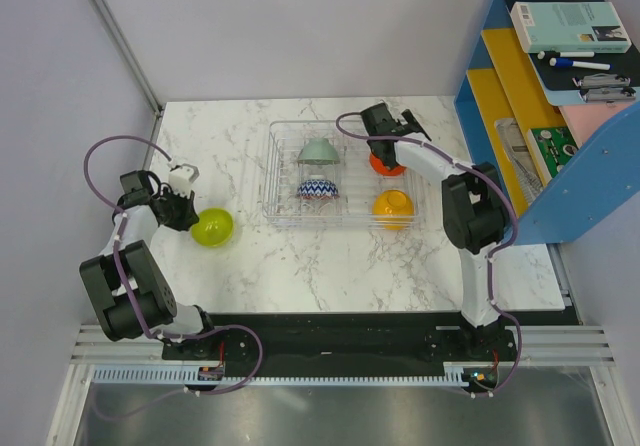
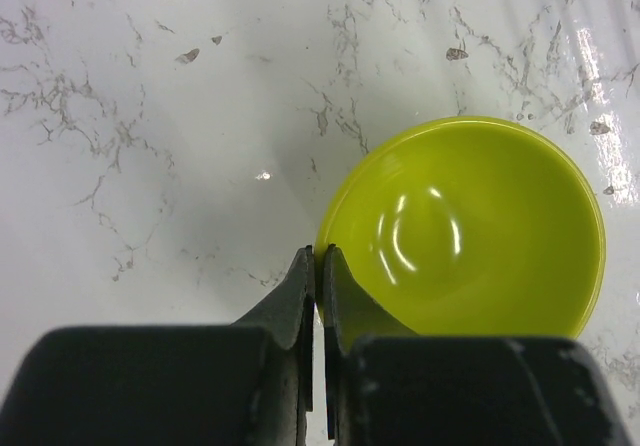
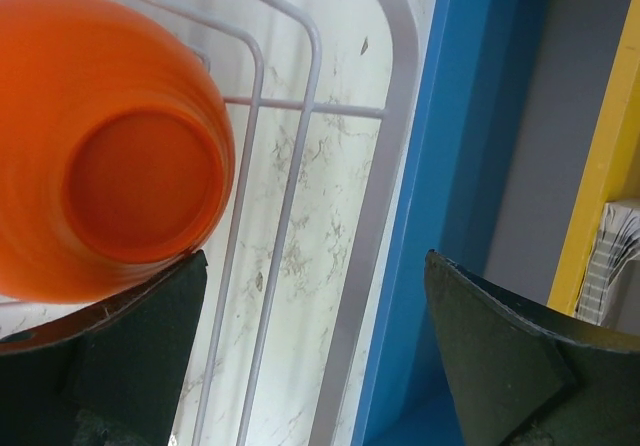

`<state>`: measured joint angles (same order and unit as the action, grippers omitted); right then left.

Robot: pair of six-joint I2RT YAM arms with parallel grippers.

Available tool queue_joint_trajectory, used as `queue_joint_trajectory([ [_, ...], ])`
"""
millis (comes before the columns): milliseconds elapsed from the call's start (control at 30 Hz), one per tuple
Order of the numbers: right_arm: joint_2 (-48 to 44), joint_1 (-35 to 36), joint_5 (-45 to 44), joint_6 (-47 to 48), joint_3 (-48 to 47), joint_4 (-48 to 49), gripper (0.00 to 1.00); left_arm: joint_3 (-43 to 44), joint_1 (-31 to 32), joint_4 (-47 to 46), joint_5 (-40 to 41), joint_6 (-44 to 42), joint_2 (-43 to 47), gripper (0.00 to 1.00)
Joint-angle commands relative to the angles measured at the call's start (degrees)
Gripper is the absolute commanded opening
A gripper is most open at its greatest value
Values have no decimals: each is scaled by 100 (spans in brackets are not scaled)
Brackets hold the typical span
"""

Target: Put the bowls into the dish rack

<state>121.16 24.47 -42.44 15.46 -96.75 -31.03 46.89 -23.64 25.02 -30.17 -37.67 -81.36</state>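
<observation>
On the marble table left of the dish rack (image 1: 275,181) lies the lime green bowl (image 1: 212,228), hollow side up. My left gripper (image 1: 185,211) is shut on its near rim. The left wrist view shows the lime green bowl (image 2: 470,226) with its thin rim pinched in the left gripper (image 2: 320,256). Inside the rack are the pale grey-green bowl (image 1: 317,151), the zigzag bowl (image 1: 317,188), the orange-yellow bowl (image 1: 393,204) and the red-orange bowl (image 1: 385,164). My right gripper (image 1: 392,131) hangs open over the rack's far right corner. The red-orange bowl (image 3: 110,166) shows its base just outside the right gripper (image 3: 315,286).
A blue shelf unit (image 1: 560,96) with a book, pens and papers stands at the table's right edge, close to the rack. Its blue side panel (image 3: 450,166) runs right beside the rack's clear rim (image 3: 385,166). Grey walls close in the left and back.
</observation>
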Motion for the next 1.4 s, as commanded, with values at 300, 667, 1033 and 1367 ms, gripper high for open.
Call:
queue_joint_trajectory([
  [300, 373, -83, -318, 132, -836, 308, 97, 268, 61, 161, -630, 304, 612, 2],
  [667, -487, -74, 980, -421, -862, -754, 96, 443, 123, 451, -981, 515, 1254, 2],
  [1033, -1833, -83, 5444, -1168, -889, -1309, 97, 1225, 957, 619, -1737, 936, 1633, 2],
  [1367, -1904, -118, 9119, -1985, -714, -976, 97, 2446, 2038, 487, -2360, 1323, 1106, 2],
])
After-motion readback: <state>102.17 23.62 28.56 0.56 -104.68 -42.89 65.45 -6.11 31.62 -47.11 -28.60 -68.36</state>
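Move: The left hand has the lime bowl pinched by its left rim, the bowl's middle about 6 cm to its right; the rack's middle is roughly 42 cm right and 16 ahead. The patterned bowl sits 35 cm right, 11 ahead. From the right hand, the lime bowl lies some 53 cm left, 19 back and 7 lower; the red bowl is 6 cm left, 1 ahead, the pale green one 24 left, 3 ahead. Straight up first, then rightward towards the rack, the left hand lifts the lime bowl by its rim, about 19 cm up and 13 right, fingers tipping up and turning clockwise. The right hand, empty and open, eases forward beside the red bowl, then sweeps left, up and back over the rack towards the lime bowl, rolling some 60 degrees, left side rising. ##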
